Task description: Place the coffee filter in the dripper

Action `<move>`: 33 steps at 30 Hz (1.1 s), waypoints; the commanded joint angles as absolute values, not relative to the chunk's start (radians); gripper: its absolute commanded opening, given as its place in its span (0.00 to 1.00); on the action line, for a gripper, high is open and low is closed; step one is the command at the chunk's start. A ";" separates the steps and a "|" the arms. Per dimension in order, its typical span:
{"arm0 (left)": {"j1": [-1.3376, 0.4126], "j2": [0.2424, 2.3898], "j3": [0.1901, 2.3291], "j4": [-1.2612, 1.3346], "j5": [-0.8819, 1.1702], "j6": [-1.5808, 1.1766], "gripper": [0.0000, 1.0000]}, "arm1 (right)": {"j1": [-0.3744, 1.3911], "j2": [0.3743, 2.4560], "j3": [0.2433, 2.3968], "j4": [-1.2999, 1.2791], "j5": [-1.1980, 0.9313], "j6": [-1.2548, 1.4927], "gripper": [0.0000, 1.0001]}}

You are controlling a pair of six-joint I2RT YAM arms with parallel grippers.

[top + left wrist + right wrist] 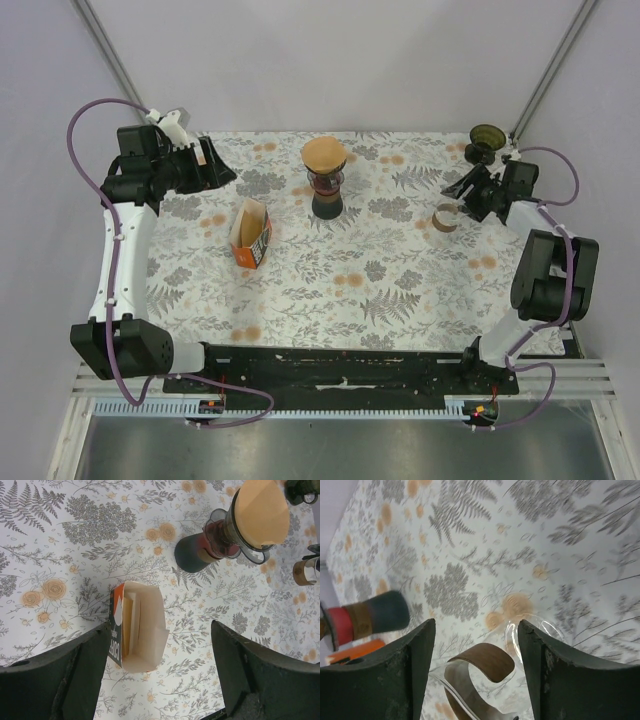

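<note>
A tan coffee filter sits in the mouth of a clear glass dripper. That dripper stands on a dark, red-banded base at the table's far middle. In the left wrist view the coffee filter shows at the top right. My left gripper is open at the far left, empty, well away from the dripper. Seen from its wrist, the left gripper hangs above an opened filter box. My right gripper is open at the far right, with nothing gripped.
The orange and white filter box stands left of centre. A small glass cup with a brown band sits just under the right gripper, shown as the glass cup between its fingers. A dark green dripper stands at the far right corner.
</note>
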State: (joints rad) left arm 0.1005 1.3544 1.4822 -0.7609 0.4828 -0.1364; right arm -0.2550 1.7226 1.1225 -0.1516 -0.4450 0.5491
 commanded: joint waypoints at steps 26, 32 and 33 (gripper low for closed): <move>0.106 1.315 1.500 -0.742 0.537 -0.129 0.86 | -0.110 1.656 1.277 -0.166 -0.250 0.569 0.71; 0.106 1.324 1.508 -0.749 0.520 -0.121 0.86 | -0.253 1.928 1.580 -0.206 -0.163 0.687 0.72; 0.106 1.327 1.511 -0.750 0.512 -0.118 0.86 | -0.264 1.966 1.626 -0.213 -0.135 0.710 0.72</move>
State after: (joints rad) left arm 0.1005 1.3453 1.4822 -0.7612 0.5259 -0.1364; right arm -0.2359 1.8423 1.4860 -0.1589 -0.2379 0.6350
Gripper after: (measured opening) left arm 0.862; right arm 0.717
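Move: Just off the right fingers, some 5 cm to their left, 3 cm back and 4 cm lower, stands the glass cup with the brown band. The green cup is about 13 cm ahead and 3 cm right of the hand, roughly level with it. The carafe carrying the dripper and filter stands some 32 cm left, about 1 cm ahead. From the idle left hand, the glass cup lies about 47 cm right, 6 cm ahead and 22 cm below. Sweeping left and back with open fingers, the right hand goes on pushing the glass cup, travelling about 24 cm left and 9 cm back while turning counter-clockwise. It then leaves the glass cup and swings back fast to the right, forward and up, past its starting place towards the green cup, turning clockwise and tipping the fingers up a little. ##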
